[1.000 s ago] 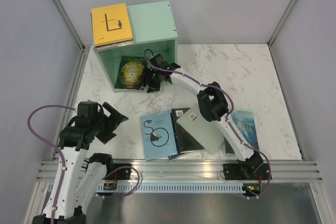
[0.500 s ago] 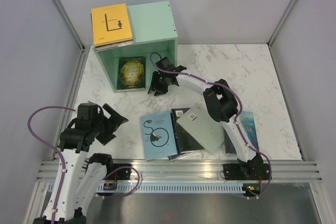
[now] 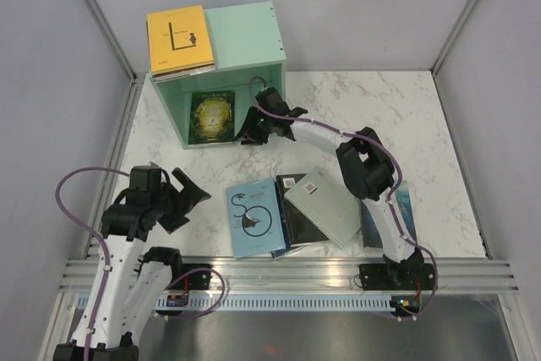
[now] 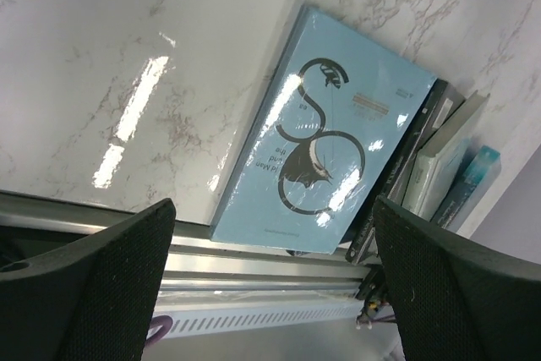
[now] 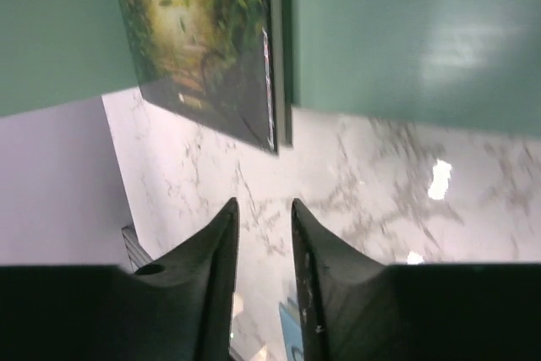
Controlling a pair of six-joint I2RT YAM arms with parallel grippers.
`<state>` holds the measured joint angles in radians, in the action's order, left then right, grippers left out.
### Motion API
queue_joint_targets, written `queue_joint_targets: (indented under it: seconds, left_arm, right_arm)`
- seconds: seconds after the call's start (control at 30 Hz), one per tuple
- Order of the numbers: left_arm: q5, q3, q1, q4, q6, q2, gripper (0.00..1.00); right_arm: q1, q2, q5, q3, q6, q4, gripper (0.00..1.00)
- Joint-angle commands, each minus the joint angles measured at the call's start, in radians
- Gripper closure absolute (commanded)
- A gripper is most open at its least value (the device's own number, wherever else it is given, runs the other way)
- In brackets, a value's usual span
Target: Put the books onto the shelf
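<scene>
The shelf [image 3: 247, 38] is a mint-green box at the back left, its open side facing me. A yellow-orange book [image 3: 179, 39] lies on its top. A dark book with gold art [image 3: 211, 115] [image 5: 203, 35] stands inside it. My right gripper [image 3: 254, 129] [image 5: 264, 205] hovers at the shelf's open front, just right of the dark book; a narrow gap shows between its jaws and nothing is in it. My left gripper [image 3: 184, 200] [image 4: 272, 205] hangs wide open and empty, left of a pale blue book [image 3: 255, 219] [image 4: 325, 145]. Black [image 3: 302, 224], pale green [image 3: 325, 206] and teal [image 3: 402, 209] books lie nearby.
The loose books overlap in a row near the front metal rail [image 3: 287, 270]. My right arm's forearm [image 3: 372, 179] passes over the teal book. Grey walls enclose the marble table [image 3: 380, 116] at the back and on both sides.
My right gripper has drawn back from the dark book, which stays in the shelf, and its jaws have narrowed. My left arm has shifted slightly.
</scene>
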<state>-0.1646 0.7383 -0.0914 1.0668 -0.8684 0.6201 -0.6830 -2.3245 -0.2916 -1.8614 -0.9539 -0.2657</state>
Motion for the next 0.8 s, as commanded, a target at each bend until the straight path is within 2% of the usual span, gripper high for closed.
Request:
queue_joint_targets:
  seconds: [0.0,0.03,0.13,0.27,0.43,0.57,0.77]
  left_arm:
    - [-0.136,-0.101,0.002,-0.123,0.063,0.032,0.0]
    - [-0.166,-0.161,0.002,-0.19,0.062,0.038,0.0]
    - [-0.211,-0.232,0.002,-0.26,0.045,0.067,0.0]
    - [-0.243,-0.252,0.001,-0.352,0.011,0.079,0.0]
    - [-0.242,-0.292,-0.007,-0.402,-0.035,0.136,0.0]
    - [-0.248,-0.31,-0.016,-0.465,-0.044,0.199,0.0]
    - [-0.225,-0.309,-0.033,-0.518,-0.034,0.289,0.0]
  right_arm:
    - [-0.003,0.198,-0.024,0.121,0.024,0.019,0.57]
    - [-0.003,0.235,-0.012,0.161,0.039,-0.013,0.48]
    - [-0.003,0.384,-0.004,0.371,0.093,-0.064,0.41]
    - [-0.03,0.554,-0.012,0.539,0.11,-0.098,0.4]
    - [-0.07,0.671,0.025,0.669,0.103,-0.2,0.39]
    - [-0.085,0.727,0.035,0.763,0.092,-0.227,0.39]
    - [-0.133,0.715,0.057,0.818,0.078,-0.222,0.39]
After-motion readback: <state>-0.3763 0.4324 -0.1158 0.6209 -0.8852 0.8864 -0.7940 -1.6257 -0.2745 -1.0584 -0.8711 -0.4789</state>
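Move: Behind the right hand lies the blue book, its middle about 24 cm back, 6 cm to the right and some 7 cm lower. From the left hand the same book is about 14 cm to the right, roughly level fore and aft, and 13 cm below. The black book's middle is some 13 cm to the right of the blue one and 2 cm farther out; the grey book's is about 19 cm to its right and 3 cm farther out. Leaving the shelf front, the empty right hand sweeps back some 21 cm and right about 13, arching up nearly 6 cm before sinking again over the seam between blue and black books, fingers opening to a bit over half and tipping steeper. The left hand, still wide open, sinks about 9 cm and edges right towards the blue book's left side. ##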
